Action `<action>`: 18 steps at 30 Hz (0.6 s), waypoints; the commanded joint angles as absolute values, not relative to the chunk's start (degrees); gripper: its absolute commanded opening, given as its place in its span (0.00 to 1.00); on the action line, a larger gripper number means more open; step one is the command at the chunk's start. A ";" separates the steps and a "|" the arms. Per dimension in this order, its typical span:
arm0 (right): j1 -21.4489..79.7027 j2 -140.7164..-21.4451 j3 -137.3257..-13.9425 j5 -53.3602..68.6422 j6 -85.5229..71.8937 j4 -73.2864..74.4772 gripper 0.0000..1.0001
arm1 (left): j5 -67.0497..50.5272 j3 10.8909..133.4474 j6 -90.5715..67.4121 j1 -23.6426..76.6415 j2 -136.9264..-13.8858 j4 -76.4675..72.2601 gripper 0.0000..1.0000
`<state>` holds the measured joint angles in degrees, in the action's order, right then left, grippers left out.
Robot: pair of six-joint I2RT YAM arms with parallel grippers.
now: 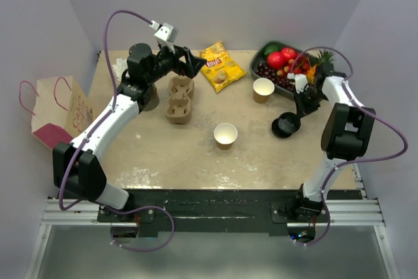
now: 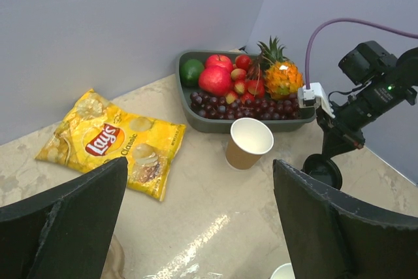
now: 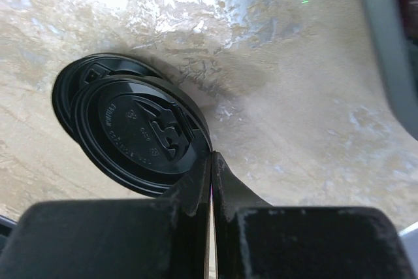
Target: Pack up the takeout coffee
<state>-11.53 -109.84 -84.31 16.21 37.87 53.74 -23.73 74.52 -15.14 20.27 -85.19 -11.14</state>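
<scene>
No lidded takeout coffee is in view. Two open tan cups stand on the table, one [image 1: 264, 89] [image 2: 248, 143] by the fruit tray and one [image 1: 225, 135] mid-table. Two black lids lie stacked at the right [image 1: 285, 125] [image 2: 323, 169]. My right gripper [image 1: 302, 106] [image 3: 211, 158] is shut with its fingertips pinched on the rim of the top lid [image 3: 137, 132], and the lower lid [image 3: 65, 93] peeks out beneath. My left gripper [image 1: 189, 63] [image 2: 199, 220] hovers wide open above the table at the back left, holding nothing.
A cardboard cup carrier [image 1: 179, 99] lies below the left gripper. A yellow chips bag [image 1: 221, 66] [image 2: 111, 142] lies at the back. A dark tray [image 1: 256, 63] [image 2: 215, 125] of fruit sits at the back right. A paper bag [image 1: 62, 112] stands off the table's left edge.
</scene>
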 commanded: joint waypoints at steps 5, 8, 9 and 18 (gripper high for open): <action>-8.44 -89.67 -88.69 16.88 36.82 54.23 0.00 | -28.12 72.16 -8.45 21.27 -81.48 -9.94 0.96; -2.39 -80.64 -86.32 14.69 38.05 52.83 0.00 | -28.91 70.76 -5.71 22.67 -79.81 -6.86 0.96; 2.93 -77.90 -84.48 13.98 38.14 51.95 0.00 | -29.00 69.45 -6.06 22.68 -78.67 -6.16 0.96; 26.78 -61.35 -69.61 7.91 36.47 29.02 0.00 | -25.76 65.65 -7.83 22.68 -76.46 3.85 0.95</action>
<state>21.74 -61.54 -73.54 11.64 37.06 40.73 -27.51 65.49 -8.78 22.81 -77.87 -2.07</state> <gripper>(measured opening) 0.007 0.955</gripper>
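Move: The upper black lid is already pinched by its right edge in the right hand. From there the nearer cup stands about 28 cm left, 9 cm back and 3 cm higher; the lower lid lies 6 cm left, 4 cm back and 2 cm down. The farther cup is about 14 cm left and 11 cm ahead, the fruit tray 20 cm ahead and 3 cm left. From the open left hand, the nearer cup is 8 cm right, 14 cm back, 27 cm below. The upper lid comes off the lower one, still pinched at its rim by the right fingers, which climb fast and almost straight up, then sweep left and somewhat back towards the nearer cup, about 25 cm up and 18 cm left in all. Meanwhile the wrist tips the fingers up from pointing down by some 50 degrees, turning counter-clockwise too. The left hand, staying open, eases back and down about 8 cm. ##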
